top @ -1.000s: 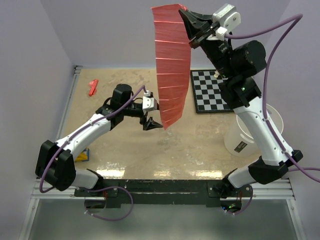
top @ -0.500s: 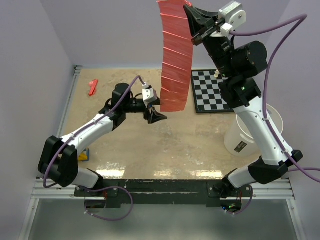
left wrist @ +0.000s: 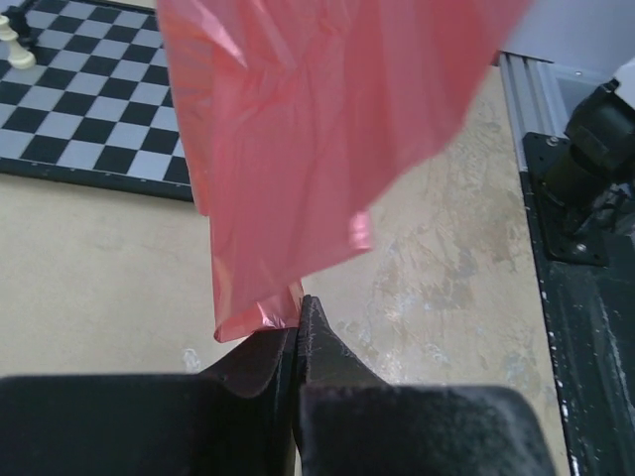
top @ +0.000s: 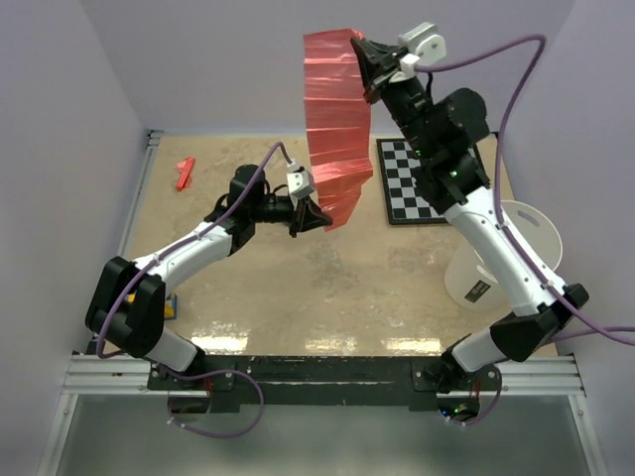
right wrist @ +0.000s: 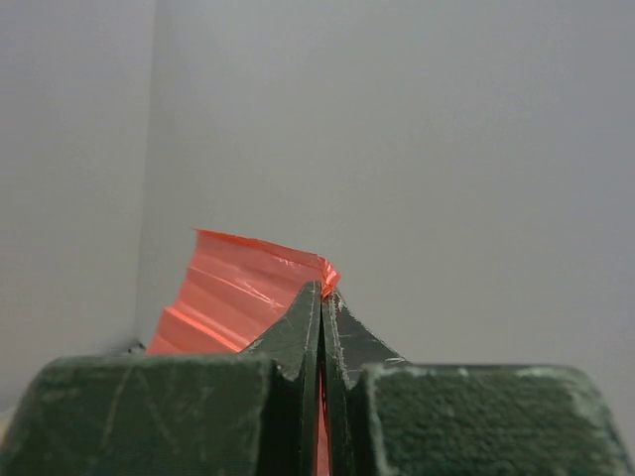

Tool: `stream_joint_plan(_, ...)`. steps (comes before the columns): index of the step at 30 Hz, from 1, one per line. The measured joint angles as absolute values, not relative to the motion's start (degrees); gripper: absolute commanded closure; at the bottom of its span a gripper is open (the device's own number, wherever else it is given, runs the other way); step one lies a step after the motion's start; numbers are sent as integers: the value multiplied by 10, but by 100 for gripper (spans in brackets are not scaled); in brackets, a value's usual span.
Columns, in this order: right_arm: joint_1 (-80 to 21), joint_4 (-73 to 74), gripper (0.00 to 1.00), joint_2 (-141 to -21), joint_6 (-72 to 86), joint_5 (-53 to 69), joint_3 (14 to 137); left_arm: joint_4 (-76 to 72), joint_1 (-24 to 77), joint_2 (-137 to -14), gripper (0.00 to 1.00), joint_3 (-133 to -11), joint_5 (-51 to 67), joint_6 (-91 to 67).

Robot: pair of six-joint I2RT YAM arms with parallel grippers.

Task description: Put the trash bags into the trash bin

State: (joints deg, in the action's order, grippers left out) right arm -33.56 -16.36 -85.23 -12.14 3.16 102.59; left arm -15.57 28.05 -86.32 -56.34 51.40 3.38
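Note:
The trash bag (top: 335, 129) is a pleated red-pink film sheet hanging high over the back of the table. My right gripper (top: 369, 67) is shut on its top edge; in the right wrist view red film (right wrist: 243, 293) pokes out at the gripper (right wrist: 322, 290). My left gripper (top: 316, 216) is shut on the bag's lower corner; the left wrist view shows the film (left wrist: 298, 149) running down into the seam of the gripper (left wrist: 301, 303). The trash bin (top: 464, 270), a white bucket with a dark label, stands at the right, partly hidden behind my right arm.
A black-and-white checkerboard (top: 409, 193) lies at the back right, behind the bag, with a white chess piece (left wrist: 12, 45) on it. A small red piece (top: 185, 174) lies at the back left. A yellow-blue item (top: 167, 309) sits by my left arm's base. Lilac walls enclose the table.
My left gripper moved right to the bag's lower end and went from open to shut on it. My right arm swung left and lower, carrying the bag's top along.

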Motion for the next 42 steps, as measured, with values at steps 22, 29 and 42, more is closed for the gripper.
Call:
stream_joint_plan(22, -228, -114, 25, -949, -84, -32, 888, -211, 181, -820, 100, -446, 692, -129)
stream_joint_plan(29, -211, -153, 23, -761, -124, 88, 811, -348, 181, -882, 100, -507, 723, -278)
stream_joint_plan(42, -269, -71, 11, -713, -73, 321, 665, -458, 176, -906, 100, -632, 626, -386)
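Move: The trash bag is stretched tall between both hands. From the right hand, pinching its top corner, its middle lies about 20 cm below, 4 cm back and 3 cm left; the chessboard is some 15 cm ahead, 24 cm right, and the trash bin 15 cm back, 31 cm right. From the left hand, holding the lower end, the middle is 18 cm above, 3 cm ahead, 2 cm right; the toy car is 13 cm ahead, 8 cm left. Forward and down, fast, the right hand whips about 30 cm lower, letting go of the bag and opening wide; it swings back, up and right, then sinks again to the left, turning counter-clockwise, towards the bag at the left fingers. The left hand keeps its pinch, dips back and down, then rises to 11 cm above its start, fingertips tilting up. ##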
